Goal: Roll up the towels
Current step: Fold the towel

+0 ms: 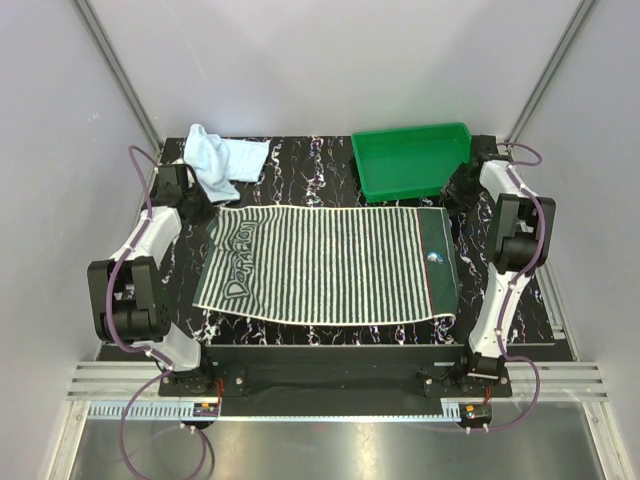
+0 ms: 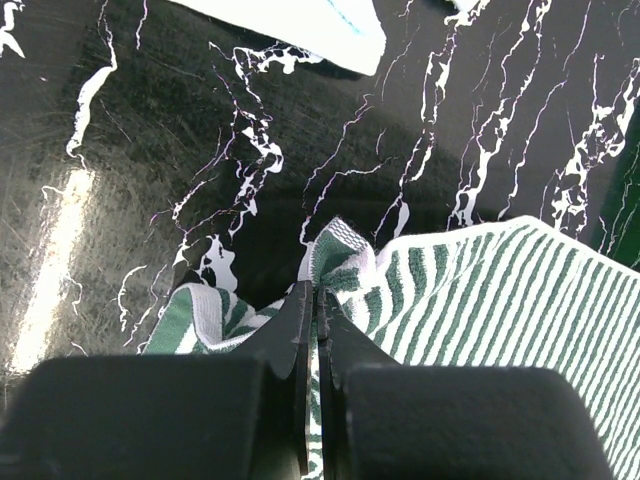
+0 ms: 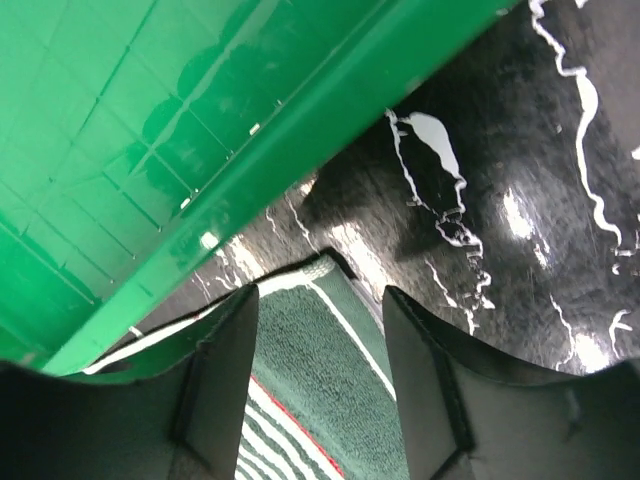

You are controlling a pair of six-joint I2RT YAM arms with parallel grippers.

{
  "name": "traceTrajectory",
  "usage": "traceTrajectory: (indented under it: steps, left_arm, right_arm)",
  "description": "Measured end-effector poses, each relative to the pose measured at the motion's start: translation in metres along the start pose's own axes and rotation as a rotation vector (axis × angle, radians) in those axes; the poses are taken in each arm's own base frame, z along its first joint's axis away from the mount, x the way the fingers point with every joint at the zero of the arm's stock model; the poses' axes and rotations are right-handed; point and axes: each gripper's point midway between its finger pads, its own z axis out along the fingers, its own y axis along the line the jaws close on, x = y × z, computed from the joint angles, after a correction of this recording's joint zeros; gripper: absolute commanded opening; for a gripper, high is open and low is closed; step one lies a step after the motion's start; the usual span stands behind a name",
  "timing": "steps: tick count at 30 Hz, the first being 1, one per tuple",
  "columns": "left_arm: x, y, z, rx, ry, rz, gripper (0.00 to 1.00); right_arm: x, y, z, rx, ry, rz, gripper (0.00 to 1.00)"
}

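The green-and-white striped towel (image 1: 330, 265) lies spread flat in the middle of the table. My left gripper (image 1: 203, 208) is at its far left corner. In the left wrist view the gripper (image 2: 318, 292) is shut on that bunched corner of the striped towel (image 2: 480, 300). My right gripper (image 1: 453, 195) is at the towel's far right corner. In the right wrist view it (image 3: 320, 300) is open and straddles the towel's dark green end band (image 3: 330, 360) without holding it. The pale blue towel (image 1: 220, 160) lies crumpled at the back left, and its edge shows in the left wrist view (image 2: 300, 20).
A green plastic tray (image 1: 425, 135) stands at the back right, close to my right gripper, with its wall right beside the fingers in the right wrist view (image 3: 150, 120). The tabletop (image 1: 300, 170) is black marbled. Grey walls enclose the cell.
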Motion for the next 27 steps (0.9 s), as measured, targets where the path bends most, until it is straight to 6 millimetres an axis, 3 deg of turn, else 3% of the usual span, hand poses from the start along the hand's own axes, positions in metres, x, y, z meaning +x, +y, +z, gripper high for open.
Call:
traceTrajectory:
  steps: [8,17,27]
  left_arm:
    - [0.001,-0.002,0.001,0.007,0.004,-0.016,0.00]
    - [0.005,-0.002,0.003,0.018,0.014,-0.031,0.00]
    - [0.006,-0.002,0.005,0.018,0.016,-0.031,0.00]
  right_arm:
    - [-0.007,0.002,0.010,0.050,-0.008,-0.037,0.51]
    - [0.011,0.007,0.019,0.085,0.024,-0.081,0.43]
    - [0.016,0.011,0.021,0.088,0.026,-0.101,0.10]
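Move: The striped towel's far right corner lies almost under the right hand, about 1 cm ahead, 1 cm to the left and 3 cm down. The green tray's middle is some 12 cm ahead and 9 cm left, its near rim close by; the towel's blue-white emblem lies about 13 cm back and 5 cm left. From the left hand, that corner is roughly 62 cm right, 8 cm ahead and 10 cm lower. The right hand sinks and shifts left, about 2 cm each, beside the tray, closing its fingers on the towel corner. ##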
